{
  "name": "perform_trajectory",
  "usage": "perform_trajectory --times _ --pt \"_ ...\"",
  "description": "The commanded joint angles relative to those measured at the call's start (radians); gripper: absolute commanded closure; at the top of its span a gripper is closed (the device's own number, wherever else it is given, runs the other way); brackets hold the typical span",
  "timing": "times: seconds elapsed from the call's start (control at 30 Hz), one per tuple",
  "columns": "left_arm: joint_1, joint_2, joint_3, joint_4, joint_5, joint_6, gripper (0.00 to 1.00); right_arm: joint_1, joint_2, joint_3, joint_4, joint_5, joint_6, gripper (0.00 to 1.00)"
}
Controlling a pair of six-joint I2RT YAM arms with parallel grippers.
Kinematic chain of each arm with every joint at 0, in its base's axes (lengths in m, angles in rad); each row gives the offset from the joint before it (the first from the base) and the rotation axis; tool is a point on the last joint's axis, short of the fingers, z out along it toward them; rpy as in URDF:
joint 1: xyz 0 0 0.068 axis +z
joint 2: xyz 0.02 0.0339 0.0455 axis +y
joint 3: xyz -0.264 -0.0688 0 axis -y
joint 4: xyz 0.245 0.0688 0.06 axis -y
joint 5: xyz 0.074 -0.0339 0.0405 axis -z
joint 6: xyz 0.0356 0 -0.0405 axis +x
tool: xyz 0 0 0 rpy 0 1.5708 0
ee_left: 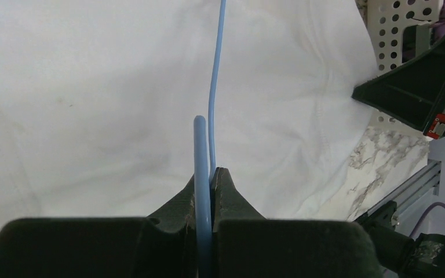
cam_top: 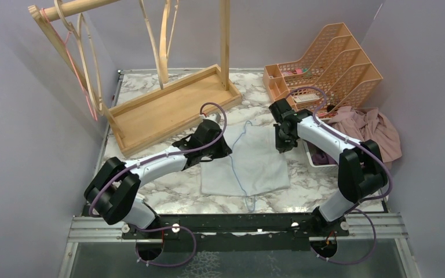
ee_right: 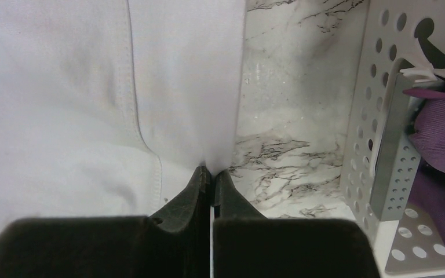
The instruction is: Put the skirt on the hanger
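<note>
A white skirt (cam_top: 249, 159) lies flat on the marble table, filling the left wrist view (ee_left: 104, 98) and the left half of the right wrist view (ee_right: 64, 104). A thin blue wire hanger (cam_top: 239, 168) lies across it. My left gripper (cam_top: 223, 146) sits over the skirt, left of its middle, shut on the blue hanger wire (ee_left: 201, 156), which runs between its jaws. My right gripper (cam_top: 282, 145) is partway along the skirt's right edge, shut on a pinch of the skirt's edge (ee_right: 220, 156).
A wooden clothes rack (cam_top: 168, 104) with a tray base stands at the back left. A peach mesh organiser (cam_top: 324, 63) is at the back right, pink cloth (cam_top: 371, 130) beside it. A white perforated bin (ee_right: 382, 145) holding purple fabric stands just right of my right gripper.
</note>
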Motion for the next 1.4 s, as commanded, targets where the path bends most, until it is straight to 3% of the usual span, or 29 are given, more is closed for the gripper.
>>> perform_trajectory --times 0.0,0.47,0.6,0.73,0.83,1.13,1.37 --pt "0.037 -0.028 0.015 -0.196 -0.054 0.149 1.00 -0.002 0.007 0.003 -0.030 -0.002 -0.058 0.99" --pt "0.072 -0.061 0.088 -0.316 -0.143 0.098 1.00 -0.002 -0.001 -0.033 0.008 -0.021 -0.037 0.92" --pt "0.072 -0.061 0.098 -0.303 -0.117 0.081 1.00 -0.002 -0.040 -0.044 0.038 -0.090 -0.032 0.75" --pt "0.072 -0.050 0.147 -0.310 -0.073 0.076 1.00 -0.002 -0.141 -0.079 0.125 -0.202 -0.093 0.50" --pt "0.073 -0.051 0.181 -0.330 -0.025 0.090 1.00 -0.002 -0.215 -0.106 0.148 -0.202 -0.105 0.40" --pt "0.072 -0.078 0.290 -0.416 0.031 0.067 1.00 0.032 -0.430 -0.145 0.201 -0.270 -0.069 0.37" --pt "0.071 -0.091 0.374 -0.441 0.049 -0.002 1.00 0.139 -0.548 -0.162 0.199 -0.159 0.004 0.37"
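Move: The left hand still pinches the blue hanger by its neck, which hangs low over the white skirt; the skirt's middle lies about 5 cm to its right, 2 cm back and 5 cm below, with the wooden tray's middle some 20 cm left and 16 cm ahead. The right hand still pinches the skirt's right edge, the skirt's middle roughly 13 cm to its left and 3 cm back. From the right hand, the hanger neck is about 18 cm left, 1 cm back and 2 cm higher, and the white basket about 15 cm right, 1 cm ahead. Keeping its pinch on the hanger, whose bottom bar seems to be under the skirt, the left hand draws it about 4 cm to the left across the skirt, pauses, then lifts it some 6 cm. The right hand first holds the skirt's edge in place, then dips slightly as its fingers open and let the cloth go, and climbs about 11 cm while moving left towards the hanger and a little back, its fingertips swinging forward and left. ##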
